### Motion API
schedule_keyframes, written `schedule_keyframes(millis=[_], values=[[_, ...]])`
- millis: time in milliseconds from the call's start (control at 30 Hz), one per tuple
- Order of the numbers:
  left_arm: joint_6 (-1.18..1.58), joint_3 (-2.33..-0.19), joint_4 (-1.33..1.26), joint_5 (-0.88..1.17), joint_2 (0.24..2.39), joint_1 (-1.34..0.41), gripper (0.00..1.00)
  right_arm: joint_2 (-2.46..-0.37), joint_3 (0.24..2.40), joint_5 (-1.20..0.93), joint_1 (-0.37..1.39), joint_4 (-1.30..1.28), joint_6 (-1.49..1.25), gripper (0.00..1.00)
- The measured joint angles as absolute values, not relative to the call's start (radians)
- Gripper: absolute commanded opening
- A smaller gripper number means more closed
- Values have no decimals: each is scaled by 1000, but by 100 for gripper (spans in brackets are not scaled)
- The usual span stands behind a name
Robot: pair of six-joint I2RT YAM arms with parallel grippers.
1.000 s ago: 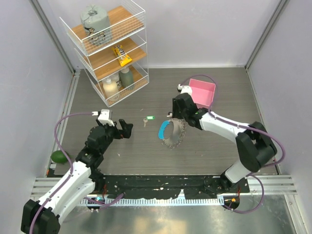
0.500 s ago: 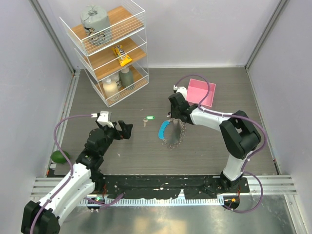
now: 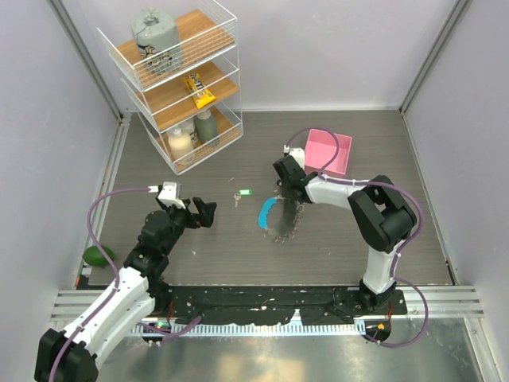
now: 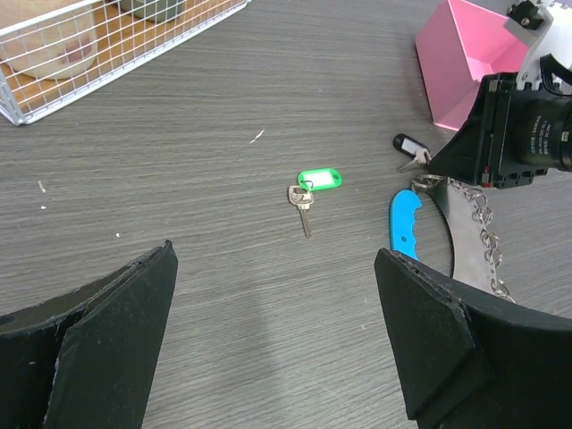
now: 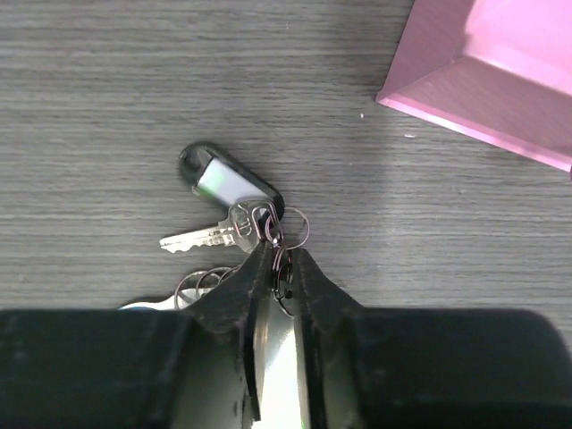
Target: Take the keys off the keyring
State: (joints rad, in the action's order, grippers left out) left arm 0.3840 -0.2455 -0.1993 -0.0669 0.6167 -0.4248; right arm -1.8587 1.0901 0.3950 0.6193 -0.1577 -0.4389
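Note:
The keyring (image 3: 278,235) lies mid-table, a thin loop with a blue band (image 3: 266,213) on its left and small rings (image 3: 294,213) as a jagged fringe on its right. In the right wrist view, one key (image 5: 201,239) with a black tag (image 5: 223,179) lies flat, joined by small rings (image 5: 295,228). My right gripper (image 5: 279,255) is at the loop's far end, its jaws nearly together with a small ring pinched between them. My left gripper (image 4: 273,268) hovers open over bare table, left of the blue band (image 4: 407,223).
A loose key with a green tag (image 3: 241,193) lies between the arms. A pink box (image 3: 330,151) stands just behind the right gripper. A wire shelf (image 3: 175,79) stands at the back left, and a green fruit (image 3: 95,255) lies by the left wall.
The right gripper has narrowed its jaws onto the small ring at the keyring's far end and come down toward the table. The left arm has not moved.

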Motion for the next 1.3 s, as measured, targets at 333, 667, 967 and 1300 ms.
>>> schedule_keyframes(millis=[333,667,967,1300], values=[[383,-242,-211,-57,618,-425,100,-1769,991,354,611,-85,-416,5],[429,-236,-258,-15,618,-425,100,-1455,817,28,611,150,-225,5],[461,-285,-299,130,596,-425,100,-1298,763,-432,611,323,-136,5],[472,-445,-299,402,605,-424,100,-1182,764,-923,611,478,-178,5]])
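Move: My right fingertips hang half-open right at the keyring's upper loop, about 1 cm above its middle. The strap runs back towards me from there, its middle some 9 cm nearer. The black-tagged key lies 3 cm ahead and 2 cm left of my right hand; the green-tagged key is level with it, 14 cm left; the pink box is about 13 cm ahead, 15 cm right. From my wide-open left hand, the loop is some 12 cm ahead, 26 cm right and 14 cm below. I shut my right fingers on the loop, pinching it, then lift it about 26 cm while drawing back some 18 cm and left towards my other hand, swinging the wrist strongly counter-clockwise until the fingers point leftwards. My left hand, still wide open, rises about 12 cm and comes right and a little back, its fingers turning clockwise and up towards the loop. ##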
